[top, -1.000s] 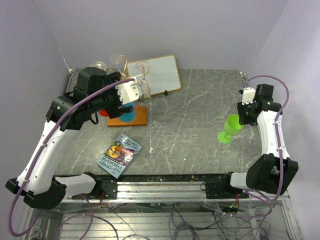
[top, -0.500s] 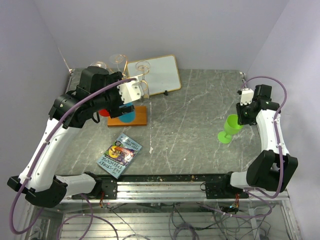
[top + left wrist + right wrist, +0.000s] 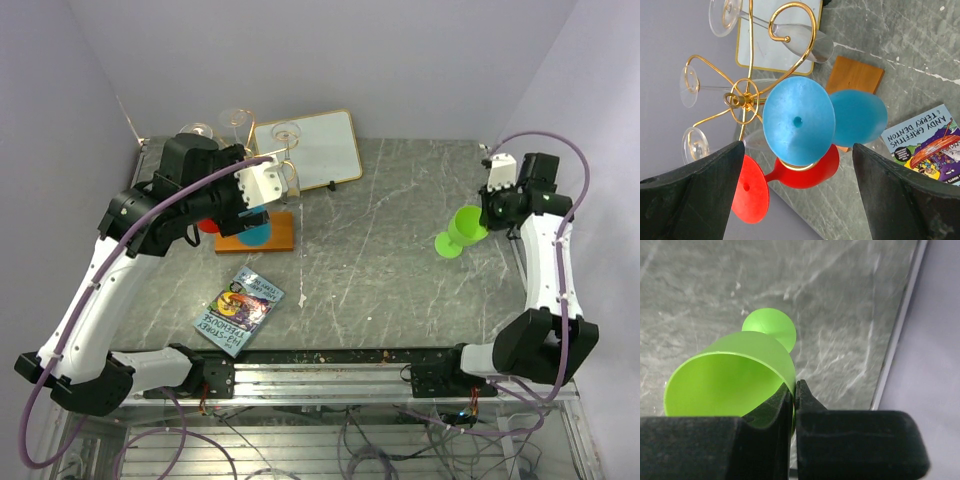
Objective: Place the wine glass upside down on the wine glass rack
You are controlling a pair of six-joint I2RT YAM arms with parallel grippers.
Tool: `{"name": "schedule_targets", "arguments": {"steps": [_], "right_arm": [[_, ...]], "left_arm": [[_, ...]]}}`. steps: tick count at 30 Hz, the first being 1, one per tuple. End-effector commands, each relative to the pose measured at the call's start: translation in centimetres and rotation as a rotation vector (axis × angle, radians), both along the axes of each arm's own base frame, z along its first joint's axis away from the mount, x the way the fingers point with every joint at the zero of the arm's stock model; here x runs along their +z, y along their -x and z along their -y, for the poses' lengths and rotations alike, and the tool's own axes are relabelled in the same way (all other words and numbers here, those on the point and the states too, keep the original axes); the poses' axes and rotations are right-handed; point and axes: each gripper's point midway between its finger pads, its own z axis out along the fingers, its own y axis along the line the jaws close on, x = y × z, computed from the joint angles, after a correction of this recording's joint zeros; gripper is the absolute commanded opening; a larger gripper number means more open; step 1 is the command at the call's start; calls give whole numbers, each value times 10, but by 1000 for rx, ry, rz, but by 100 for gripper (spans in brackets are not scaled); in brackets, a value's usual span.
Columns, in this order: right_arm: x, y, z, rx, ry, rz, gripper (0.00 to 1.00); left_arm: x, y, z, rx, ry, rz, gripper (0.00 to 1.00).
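A lime-green wine glass [image 3: 462,228] is at the right side of the table, leaning with its foot to the left. My right gripper [image 3: 492,212] is shut on its rim; in the right wrist view one finger is inside the bowl [image 3: 730,375] and one outside, where the gripper [image 3: 794,390] pinches the wall. The gold wire wine glass rack [image 3: 262,160] stands at the back left on a wooden base [image 3: 283,236]. A blue glass [image 3: 797,120] and a red glass [image 3: 805,170] hang on it upside down. My left gripper [image 3: 797,150] is open just in front of them.
Clear glasses [image 3: 689,85] hang from the rack's other arms. A white framed board [image 3: 310,145] leans behind the rack. A paperback book [image 3: 238,310] lies near the front left. The table's right edge [image 3: 895,355] runs close beside the green glass.
My right gripper has closed fully on the green glass's rim and carried it away from the table's near edge, tilting it. The left arm has barely moved.
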Motion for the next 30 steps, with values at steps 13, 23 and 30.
{"name": "schedule_targets", "arguments": {"steps": [13,23,30], "right_arm": [[150,-76,-74,366,-280,402,0],[165,-73,-85,405,-293,444,0],[179,-73,-91,421,-301,465,0]], "left_arm": [[50,-3,-21,172,244,106,99],[103,-27,-33,340,420,201,99],[132,-40,-47,448,521,310,99]]}}
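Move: The green wine glass is already pinched by its rim in my right hand. From that hand, the top of the rack is about 53 cm to the left, 4 cm farther out and 15 cm higher, with the whiteboard some 40 cm left and 18 cm ahead. From my open left hand, the green glass is roughly 47 cm right, 3 cm ahead and 21 cm lower. The hung blue glass is 3 cm ahead and 8 cm down; the red one is 5 cm ahead, 9 cm left and 8 cm down. Keeping my grip on the rim, I swing the green glass quickly up about 15 cm and some 8 cm forward, then ease it left towards the rack, tipping my fingers up and turning them counter-clockwise, each by 20 to 25 degrees. My left hand, fingers wide open, backs off the blue glass, rising about 10 cm and drifting a little forward and left, rolling left side down. ##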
